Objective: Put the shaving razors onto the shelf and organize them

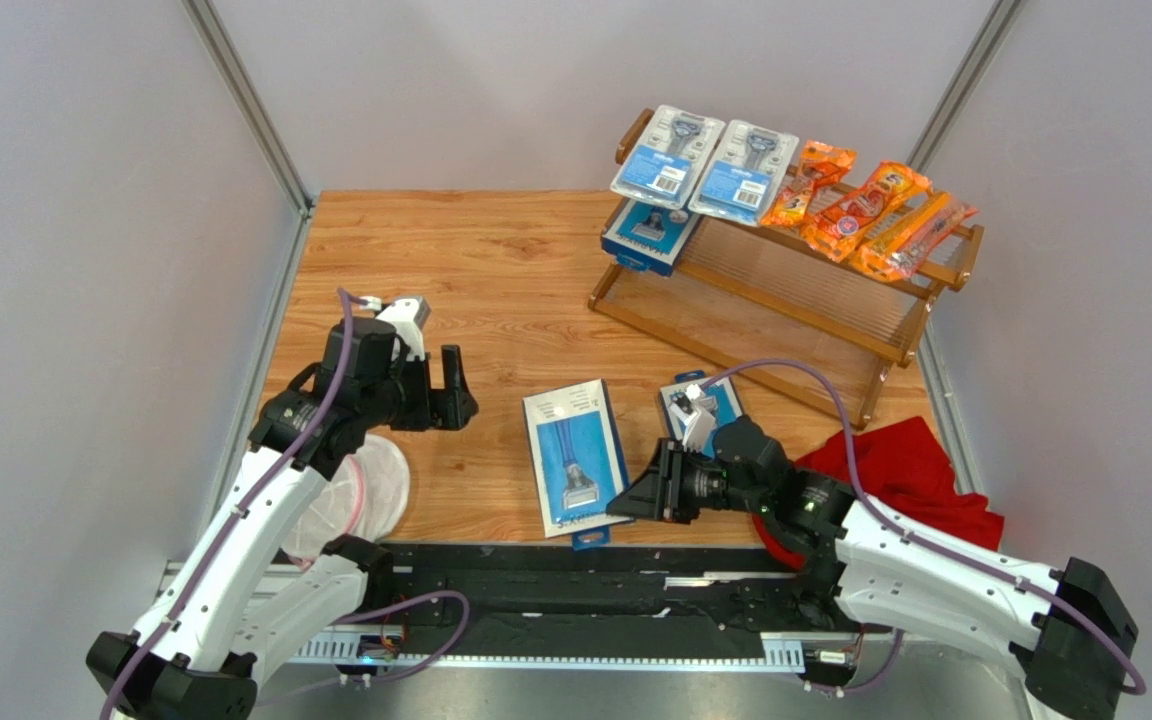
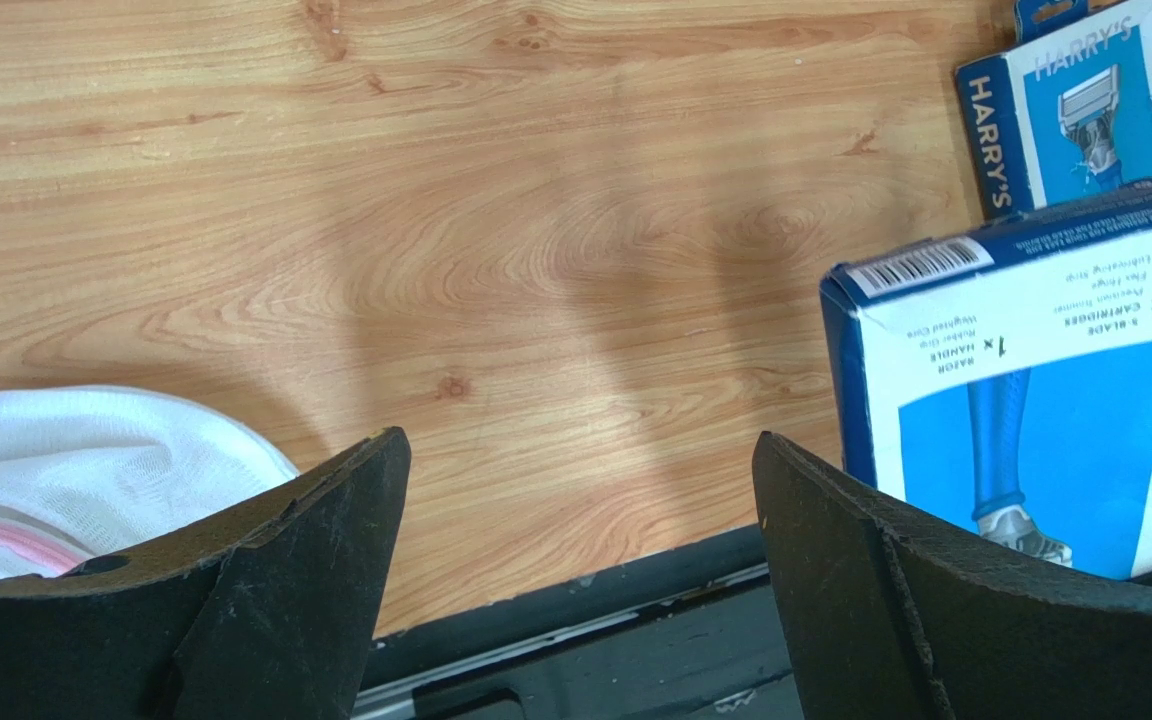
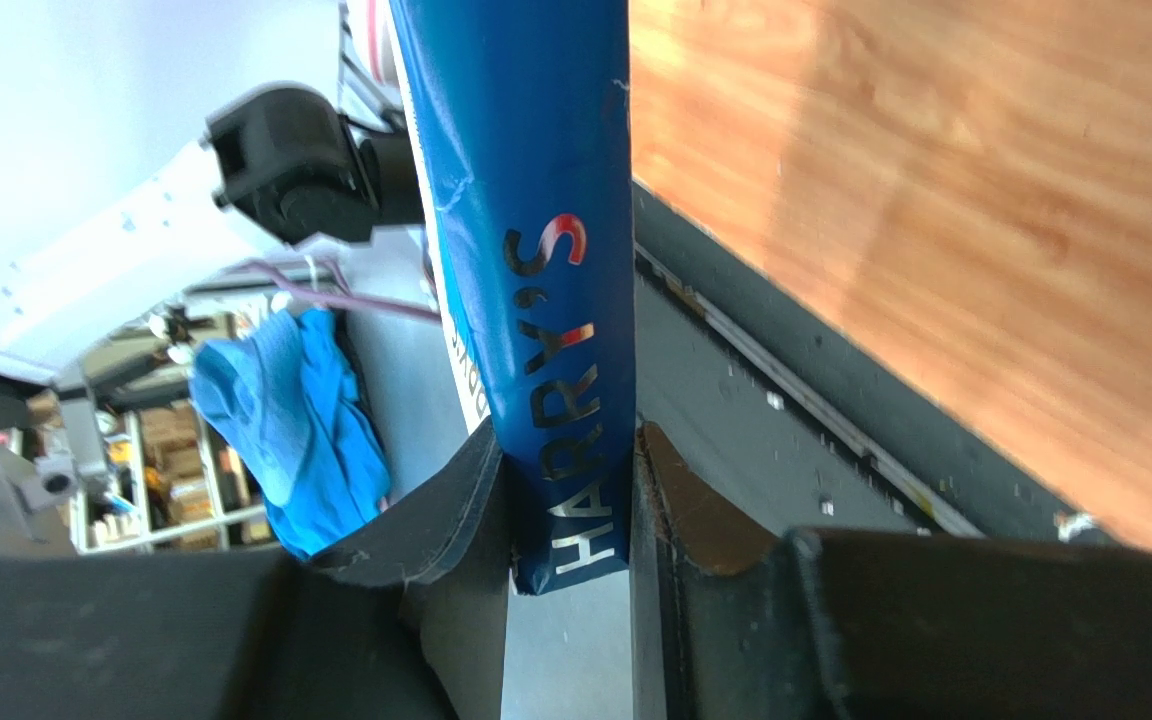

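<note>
My right gripper [image 1: 630, 498] [image 3: 570, 450] is shut on the near end of a flat blue razor box [image 1: 572, 455] [image 3: 537, 240] [image 2: 1033, 390], holding it tilted over the table's front edge. Another blue box [image 1: 699, 402] [image 2: 1081, 105] lies on the table behind that wrist. My left gripper [image 1: 444, 398] [image 2: 579, 447] hangs open and empty over bare wood, left of the held box. The wooden shelf [image 1: 838, 323] stands at the back right. Its top tier carries two blister packs [image 1: 666, 153] [image 1: 743, 170] and several orange bags [image 1: 875, 210]. A blue box [image 1: 642, 234] sits on the lower tier.
A red cloth [image 1: 913, 465] lies at the front right beside the shelf's foot. A white mesh bag [image 1: 364, 495] [image 2: 71, 465] rests at the front left under my left arm. The black rail [image 1: 582, 578] runs along the near edge.
</note>
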You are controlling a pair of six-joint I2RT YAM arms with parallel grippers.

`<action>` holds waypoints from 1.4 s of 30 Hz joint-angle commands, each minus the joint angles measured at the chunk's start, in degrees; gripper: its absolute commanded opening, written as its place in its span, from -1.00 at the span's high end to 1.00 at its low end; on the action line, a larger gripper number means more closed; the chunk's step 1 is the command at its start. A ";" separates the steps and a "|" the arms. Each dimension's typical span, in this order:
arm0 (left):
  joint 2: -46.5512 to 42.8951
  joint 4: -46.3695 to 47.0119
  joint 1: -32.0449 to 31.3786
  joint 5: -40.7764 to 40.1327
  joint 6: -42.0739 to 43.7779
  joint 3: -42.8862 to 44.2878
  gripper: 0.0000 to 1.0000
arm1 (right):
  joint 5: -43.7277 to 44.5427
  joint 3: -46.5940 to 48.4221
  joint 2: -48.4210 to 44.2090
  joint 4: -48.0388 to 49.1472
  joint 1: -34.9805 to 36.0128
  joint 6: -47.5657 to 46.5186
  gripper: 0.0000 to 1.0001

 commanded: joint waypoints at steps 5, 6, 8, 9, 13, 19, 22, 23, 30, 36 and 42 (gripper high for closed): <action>0.09 2.02 -0.15 0.90 1.65 -0.69 -0.87 | -11.39 -0.46 2.27 19.37 -13.35 1.93 1.00; 0.09 2.02 -0.15 0.98 1.65 -0.70 -0.87 | -13.31 -0.20 2.35 19.72 -14.84 1.75 1.00; 0.01 2.11 -0.15 0.98 1.56 -0.70 -0.88 | -15.17 0.59 2.44 19.55 -19.24 1.40 1.00; 0.01 2.19 -0.15 1.07 1.65 -0.78 -0.88 | -16.83 0.85 2.53 19.29 -20.64 1.23 1.00; 0.09 2.28 -0.15 1.07 1.65 -0.87 -0.89 | -21.23 1.73 4.89 19.63 -28.63 0.35 1.00; 0.18 2.19 -0.15 0.90 1.56 -0.87 -0.89 | -27.30 3.40 7.98 20.42 -37.69 -1.06 1.00; 0.27 2.28 -0.15 0.72 1.56 -0.96 -0.89 | -29.93 4.63 8.86 20.08 -41.38 -1.68 1.00; 0.27 2.20 -0.15 0.72 1.56 -0.96 -0.89 | -30.55 4.90 9.12 19.90 -42.18 -1.94 1.00; 0.53 2.19 -0.15 0.63 1.56 -0.96 -0.89 | -36.08 6.48 10.52 17.96 -48.95 -4.14 1.00; 0.62 2.19 -0.15 0.63 1.56 -0.96 -0.89 | -39.08 7.53 12.45 17.88 -53.87 -5.01 1.00; 1.06 2.28 -0.15 0.90 1.65 -0.96 -0.89 | -41.19 8.59 14.92 17.88 -58.09 -6.16 1.00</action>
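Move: The right hand grips a razor box by its near right corner. The free shelf tier below the packs, where it can be taken, is about 32 cm ahead, 16 cm right and 2 cm higher. The razor box already shelved is roughly 37 cm ahead and 5 cm right; the razor box on the table lies some 13 cm ahead, 14 cm right, 11 cm below. From the idle left hand the free tier is about 18 cm ahead, 38 cm right, 4 cm lower. Forward first, then veering right, the right hand carries the gripped razor box about 17 cm out and 11 cm to the right towards the shelf, rising some 5 cm and slowing towards the end. The wrist swings roughly 20 degrees clockwise and rolls its left side up about 15 degrees, while the fingers keep their pinch on the corner and come above the razor box on the table. ##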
